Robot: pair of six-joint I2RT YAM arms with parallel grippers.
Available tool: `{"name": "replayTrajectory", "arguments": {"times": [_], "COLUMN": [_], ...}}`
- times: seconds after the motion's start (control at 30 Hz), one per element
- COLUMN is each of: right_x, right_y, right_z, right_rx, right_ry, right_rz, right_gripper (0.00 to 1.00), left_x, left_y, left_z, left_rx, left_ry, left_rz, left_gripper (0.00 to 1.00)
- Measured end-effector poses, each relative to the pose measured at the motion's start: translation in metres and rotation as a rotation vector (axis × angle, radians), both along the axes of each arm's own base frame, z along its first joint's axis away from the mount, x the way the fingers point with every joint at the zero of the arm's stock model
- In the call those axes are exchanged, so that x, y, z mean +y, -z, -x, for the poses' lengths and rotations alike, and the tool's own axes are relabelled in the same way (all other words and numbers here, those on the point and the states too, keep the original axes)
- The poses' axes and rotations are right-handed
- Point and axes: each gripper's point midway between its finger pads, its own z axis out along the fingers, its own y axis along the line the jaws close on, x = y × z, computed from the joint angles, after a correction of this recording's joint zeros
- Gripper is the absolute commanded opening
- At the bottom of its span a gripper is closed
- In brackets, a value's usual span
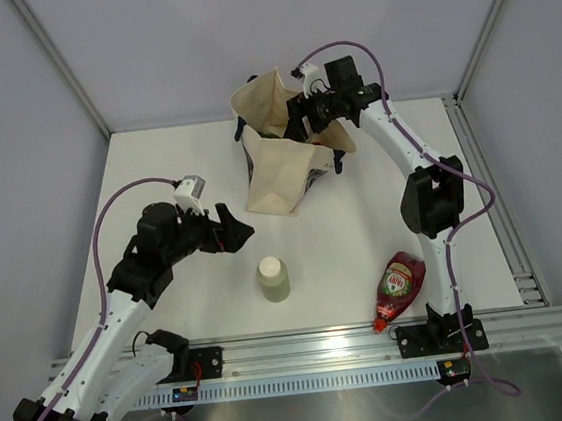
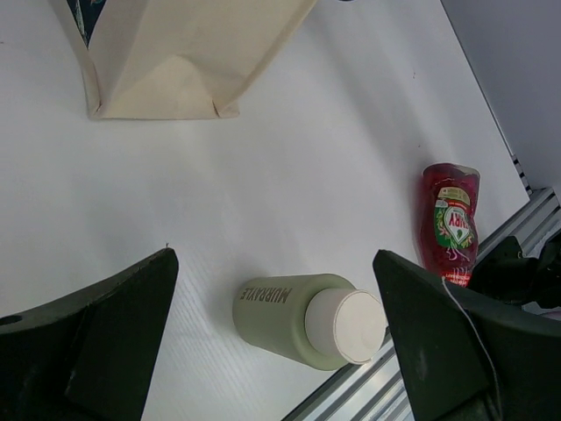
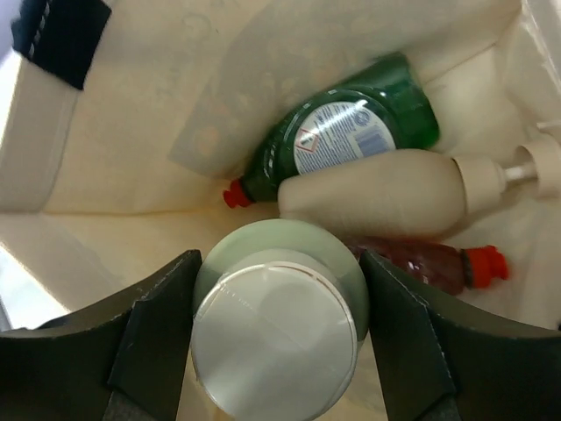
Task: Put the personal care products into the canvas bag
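Note:
The canvas bag [image 1: 276, 161] stands open at the back middle. My right gripper [image 1: 315, 106] reaches into its mouth, opening to release a pale sage-green bottle [image 3: 276, 338] above the bag's inside [image 3: 131, 114]. Below it lie the dark-green red-capped bottle [image 3: 351, 127], the beige pump bottle [image 3: 386, 197] and a dark-red bottle [image 3: 421, 263]. A second sage-green bottle [image 1: 273, 278] stands on the table; my left gripper [image 1: 234, 225] is open and empty just left of and above it, with the bottle [image 2: 302, 317] between its fingers' line of sight. Another dark-red bottle [image 1: 398, 287] lies at the front right.
The metal rail [image 1: 316, 353] with both arm bases runs along the table's near edge, close to the red bottle [image 2: 450, 224]. The bag's bottom corner [image 2: 175, 61] shows in the left wrist view. Grey walls enclose the table on three sides.

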Motion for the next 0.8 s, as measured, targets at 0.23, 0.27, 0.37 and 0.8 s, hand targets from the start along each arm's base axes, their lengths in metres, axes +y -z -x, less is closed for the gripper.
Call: {"name": "replayTrajectory", "arguments": {"times": [0.23,0.27,0.37,0.8], "right_x": [-0.004,-0.004,-0.007,-0.085], "right_y": [-0.042,-0.053,-0.08,-0.071], "right_z": [-0.005,-0.006,-0.004,0.043], "right_rx": [-0.116,-0.139,-0.186,-0.046], "right_ry": [-0.016,-0.017,-0.02,-0.022], "right_rz": [0.023,0.016,-0.01,-0.061], "right_gripper": [0.99,1.0,0.99,1.0], "left_x": [-0.008,-0.01,-0.017,-0.03], "left_y": [0.004,0.006,0.012,0.018], "left_z": [0.011,0.015,0.029,0.079], "left_rx": [0.018,0.027,0.061,0.11], "left_ry": [0.041,0.053,0.091,0.207], "left_rz": [-0.011,-0.016,-0.032,-0.145], "left_gripper": [0.99,0.99,0.99,0.99]}}
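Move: The pale green bottle in the right fingers is inside the bag; the bag's middle lies about 3 cm back and 3 cm left of that hand, some 9 cm below, and the dark green bottle lies in it about 7 cm left, level, 12 cm down. The standing green bottle is roughly 14 cm back, 5 cm right and 14 cm below the left hand; from that hand the bag is 16 cm ahead and 11 cm right, the red bottle 18 cm back and 33 cm right. The held pale green bottle is let go inside the bag as the right fingers open fully; that hand rises about 10 cm out of the bag, then swings right and somewhat back while sinking a little. The standing green bottle is approached by the open left hand, which draws back about 8 cm and slightly right, turning a little clockwise, without reaching it. ##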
